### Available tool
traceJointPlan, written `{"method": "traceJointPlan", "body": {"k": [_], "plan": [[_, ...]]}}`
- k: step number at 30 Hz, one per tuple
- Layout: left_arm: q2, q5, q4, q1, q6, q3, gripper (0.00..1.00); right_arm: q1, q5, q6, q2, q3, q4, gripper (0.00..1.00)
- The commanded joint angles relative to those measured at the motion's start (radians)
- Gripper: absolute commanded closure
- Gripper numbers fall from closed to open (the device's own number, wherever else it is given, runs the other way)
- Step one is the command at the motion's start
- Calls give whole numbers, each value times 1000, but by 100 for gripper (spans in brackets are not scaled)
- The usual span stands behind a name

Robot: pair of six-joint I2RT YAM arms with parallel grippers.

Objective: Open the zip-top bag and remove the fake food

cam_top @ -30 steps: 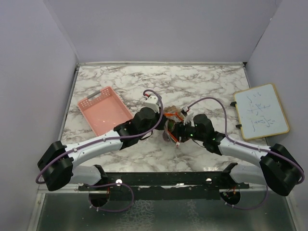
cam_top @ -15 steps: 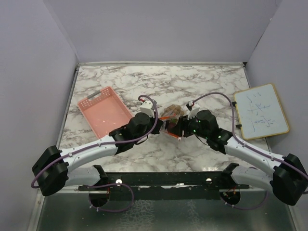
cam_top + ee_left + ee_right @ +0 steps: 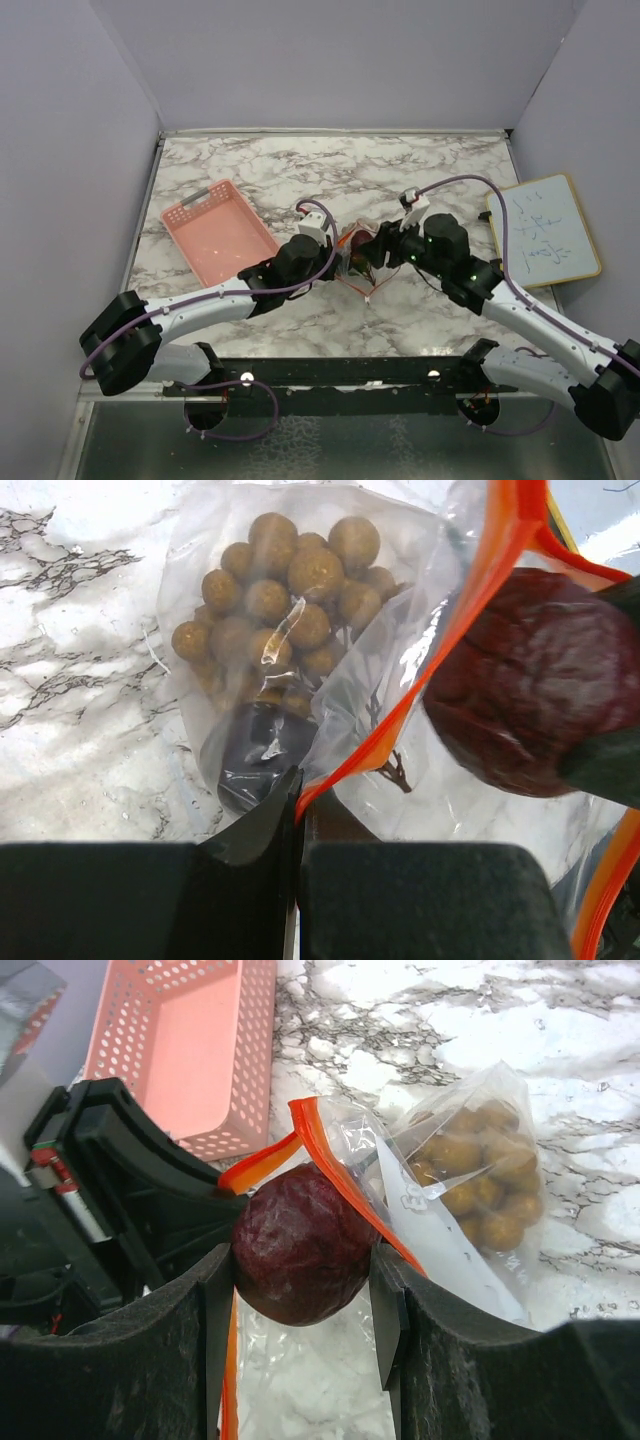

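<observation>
The zip-top bag (image 3: 400, 680) lies mid-table, clear and crinkly, its orange-red zip strip (image 3: 445, 650) pulled apart. My left gripper (image 3: 298, 792) is shut on that strip at the bag's near edge. Inside the bag, toward its closed end, is the golden-brown grape bunch (image 3: 290, 590), also visible from the right wrist (image 3: 480, 1185). My right gripper (image 3: 300, 1265) is shut on the dark maroon fruit (image 3: 298, 1243), held at the bag's mouth between the two strip halves. From above, both grippers meet over the bag (image 3: 357, 268).
A pink plastic basket (image 3: 215, 228) sits at the left of the marble table, just beyond my left arm. A small whiteboard (image 3: 542, 232) lies at the right edge. Grey walls enclose the table on three sides.
My right gripper has drawn back and up to the right with the maroon fruit in it. The bag's mouth has spread wider. The left gripper keeps its hold on the strip.
</observation>
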Motion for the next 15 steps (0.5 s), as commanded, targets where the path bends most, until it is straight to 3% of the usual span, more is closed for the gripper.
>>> {"method": "traceJointPlan", "body": {"k": [1, 6, 15], "plan": [[8, -46, 21, 1, -6, 1, 100, -6, 16, -27, -99, 48, -69, 55], [-2, -27, 44, 5, 18, -18, 100, -6, -4, -29, -112, 92, -77, 55], [-150, -33, 59, 6, -30, -185, 100, -7, -58, -46, 58, 236, -5, 55]]}}
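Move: Between its fingers the right hand already holds the dark red fruit in the bag's orange-rimmed mouth, whose middle is about 4 cm back, 2 cm left and 4 cm lower. The pink basket lies some 36 cm left, 8 cm ahead and 16 cm down; the bagged brown grapes, about 8 cm straight ahead and 14 cm down. From the left hand, pinching the rim, the fruit is about 8 cm right, 4 cm ahead and 4 cm above. Lifting the dark red fruit away from the bag's mouth, the right hand climbs steadily about 6 cm with its grip unchanged, first easing slightly back and to the right, then returning forward and left. The left hand keeps the orange rim pinched, nearly still at first, then draws the bag down and left about 2 cm each and slightly back, away from the fruit. ##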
